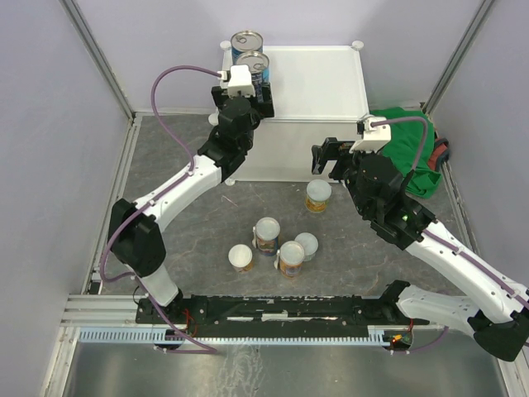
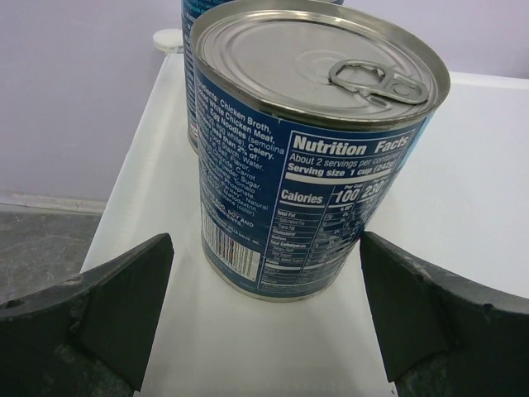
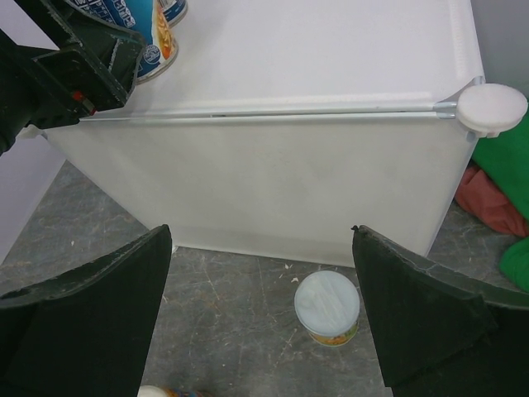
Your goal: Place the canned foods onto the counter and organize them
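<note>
Two dark blue cans stand at the far left corner of the white counter (image 1: pixel 318 91), one (image 1: pixel 246 41) behind the other (image 1: pixel 252 64). My left gripper (image 1: pixel 250 89) is open just short of the nearer blue can (image 2: pixel 314 149). Its dark fingers (image 2: pixel 107 306) stand wide on either side and touch nothing. My right gripper (image 1: pixel 325 157) hangs open over the floor in front of the counter. Below it stands a pale-lidded yellow can (image 3: pixel 327 308), closer to the right finger. Several more yellow cans (image 1: pixel 267 234) cluster on the grey floor.
A green cloth (image 1: pixel 409 149) with something red beside it lies right of the counter. Round white knobs (image 3: pixel 492 107) mark the counter's corners. The left arm's wrist (image 3: pixel 58 74) shows at the counter's left edge. Grey walls close in the floor.
</note>
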`<state>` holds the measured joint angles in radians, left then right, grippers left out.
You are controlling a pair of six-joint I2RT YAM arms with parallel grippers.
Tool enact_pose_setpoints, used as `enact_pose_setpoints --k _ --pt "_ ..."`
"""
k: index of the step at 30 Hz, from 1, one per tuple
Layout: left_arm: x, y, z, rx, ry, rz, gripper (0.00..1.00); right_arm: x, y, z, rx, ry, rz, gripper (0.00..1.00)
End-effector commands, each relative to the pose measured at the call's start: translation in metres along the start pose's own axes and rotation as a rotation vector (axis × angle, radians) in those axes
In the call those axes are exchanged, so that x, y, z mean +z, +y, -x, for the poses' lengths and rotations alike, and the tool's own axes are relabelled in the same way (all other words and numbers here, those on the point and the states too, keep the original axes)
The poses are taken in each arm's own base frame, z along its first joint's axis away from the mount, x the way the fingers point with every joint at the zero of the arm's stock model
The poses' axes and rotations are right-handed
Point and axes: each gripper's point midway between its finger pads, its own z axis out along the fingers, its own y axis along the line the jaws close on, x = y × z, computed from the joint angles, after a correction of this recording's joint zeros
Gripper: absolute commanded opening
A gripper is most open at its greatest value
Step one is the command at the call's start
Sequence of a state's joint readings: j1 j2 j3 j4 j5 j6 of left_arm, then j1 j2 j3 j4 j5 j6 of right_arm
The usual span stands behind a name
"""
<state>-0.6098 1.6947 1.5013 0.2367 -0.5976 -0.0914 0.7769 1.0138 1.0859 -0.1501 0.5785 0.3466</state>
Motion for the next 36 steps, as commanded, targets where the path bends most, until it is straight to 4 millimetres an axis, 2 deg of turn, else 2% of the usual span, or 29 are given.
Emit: enact_pose_setpoints --k 1,15,21,25,29,36 --pt "-0.007 0.020 0.033 -0.076 -0.068 0.049 0.99 -0.006 0.004 0.014 0.044 -0.038 0.026 0.97" --pt "-0.017 0.030 0.035 -0.069 -0.064 0.060 0.99 -0.009 0.006 0.015 0.051 -0.022 0.037 0.97" --pt "-0.025 0.013 0.044 -0.082 -0.075 -0.062 0.99 -0.007 0.005 0.005 0.013 0.023 0.027 0.97" --pt "-0.036 -0.006 0.052 -0.093 -0.078 -0.193 0.99 -0.009 0.003 -0.005 -0.024 0.061 0.023 0.97" --pt "-0.054 -0.016 0.063 -0.112 -0.067 -0.275 0.99 -0.017 0.006 -0.018 -0.065 0.111 0.045 0.97" --pt "-0.085 -0.017 0.074 -0.118 -0.038 -0.326 0.99 -0.036 0.014 -0.046 -0.132 0.186 0.103 0.95"
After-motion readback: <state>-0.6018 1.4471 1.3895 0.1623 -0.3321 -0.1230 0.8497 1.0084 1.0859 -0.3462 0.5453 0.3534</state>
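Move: The blue soup can nearest the left hand stands on the counter between and just beyond its open fingertips, about 4 cm ahead and 1 cm right, with its middle roughly level with them. The other soup can is some 13 cm ahead and 1 cm left, and the counter's near-left corner knob is about 4 cm back, 8 cm left and 4 cm below. The lone white-lidded can on the table lies some 4 cm ahead of the right hand, 2 cm right and 32 cm below; the clear-lidded can sits about 11 cm back and 2 cm left. With its right finger already against the soup can's right side, the open left hand keeps nudging it about 1.5 cm to the left while easing back, then comes free and pulls away over the counter's near edge, back and up nearly 5 cm each way and quickening, as it turns some 15 degrees clockwise. The right hand, empty and open, waits and then sinks about 4 cm towards the lone can on the table, drawing back a little over 2 cm and tipping its fingers slightly down. ##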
